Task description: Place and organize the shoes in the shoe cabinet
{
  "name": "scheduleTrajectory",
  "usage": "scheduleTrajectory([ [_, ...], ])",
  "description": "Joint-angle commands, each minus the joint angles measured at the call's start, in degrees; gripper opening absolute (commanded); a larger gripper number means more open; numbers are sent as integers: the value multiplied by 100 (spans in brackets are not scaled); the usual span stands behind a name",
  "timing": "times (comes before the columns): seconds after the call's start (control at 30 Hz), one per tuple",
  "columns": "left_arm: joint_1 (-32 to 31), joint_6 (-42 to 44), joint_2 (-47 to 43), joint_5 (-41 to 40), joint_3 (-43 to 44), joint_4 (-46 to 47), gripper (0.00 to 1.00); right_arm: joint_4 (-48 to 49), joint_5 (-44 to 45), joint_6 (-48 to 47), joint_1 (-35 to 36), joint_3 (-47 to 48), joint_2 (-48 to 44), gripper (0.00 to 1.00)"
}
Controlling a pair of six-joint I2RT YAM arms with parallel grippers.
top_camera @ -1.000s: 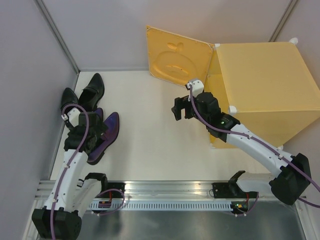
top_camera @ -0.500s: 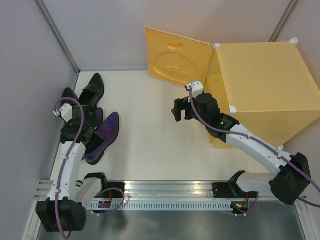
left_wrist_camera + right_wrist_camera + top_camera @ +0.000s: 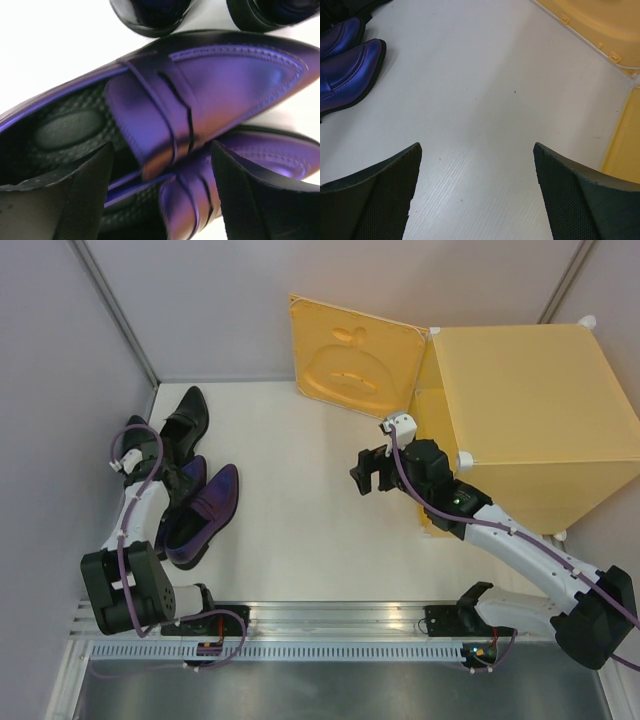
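Two shiny purple shoes (image 3: pixel 205 505) lie side by side at the left of the table, with two glossy black shoes (image 3: pixel 185 415) just beyond them. My left gripper (image 3: pixel 168 488) is open and hovers close over the purple pair; in the left wrist view its gripper (image 3: pixel 162 200) has one finger on each side of the purple shoes (image 3: pixel 200 85), gripping nothing. The black shoes (image 3: pixel 150 15) show at the top edge. My right gripper (image 3: pixel 365 472) is open and empty over bare table, in front of the yellow shoe cabinet (image 3: pixel 530 410); it also shows in its wrist view (image 3: pixel 477 195).
The cabinet door (image 3: pixel 350 355) stands swung open to the left of the cabinet, and shows in the right wrist view (image 3: pixel 590 20). The purple toes (image 3: pixel 345 75) show at that view's top left. Grey walls close the left and back. A metal rail (image 3: pixel 330 625) runs along the near edge.
My left arm has swung back toward the left wall, its wrist now farther up beside the black shoes. My right gripper has shifted slightly right and nearer.
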Motion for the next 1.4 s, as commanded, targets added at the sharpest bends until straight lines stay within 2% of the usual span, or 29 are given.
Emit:
scheduleTrajectory([
  [0.0, 74, -239, 344, 6, 352, 437, 80, 204, -80, -109, 11, -88, -149, 96],
  [0.1, 83, -239, 591, -21, 396, 578, 70, 239, -89, -100, 11, -124, -167, 96],
  [0.2, 83, -212, 749, 58, 422, 639, 53, 248, -98, -109, 11, -132, -167, 96],
  [0.23, 91, -212, 775, 128, 422, 648, 40, 239, -98, -109, 2, -132, -167, 96],
  [0.3, 83, -125, 767, 234, 466, 640, 24, 230, -80, -100, 11, -124, -184, 96],
  [0.33, 91, -81, 671, 313, 458, 639, 11, 204, -80, -100, 11, -106, -193, 96],
  [0.4, 91, -54, 505, 331, 423, 648, 3, 169, -71, -92, 11, -97, -228, 95],
  [0.7, 82, 411, -621, 787, 756, 561, 2, -68, -106, 5, 11, 43, -597, 95],
  [0.93, -171, 526, -929, 2209, 1564, 279, 2, -331, 16, 67, 2, 140, -984, 95],
  [1.03, -847, 526, -859, 2265, 1906, 226, 2, -507, 148, 84, 11, 184, -1116, 95],
  [1.17, -2365, 439, -535, 2098, 2240, 244, 2, -710, 271, 163, 19, 219, -1467, 95],
  [1.37, -3871, 289, 449, 1871, 2690, 665, 2, -965, 272, 286, 11, 263, -1863, 94],
])
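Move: The left hand is open over the left purple shoe, whose middle lies about 3 cm to its left, level fore and aft, and 5 cm below. The right purple shoe is some 4 cm to the hand's right and 1 cm back; the nearer black shoe is about 13 cm ahead and 12 cm left, the farther one 19 cm ahead and 3 cm left. From the right hand, the left purple shoe lies roughly 43 cm left, 2 cm back and 18 cm below. Left hand pinches the left purple shoe's side, lifts and swings it some 25 cm right; right hand rises. ##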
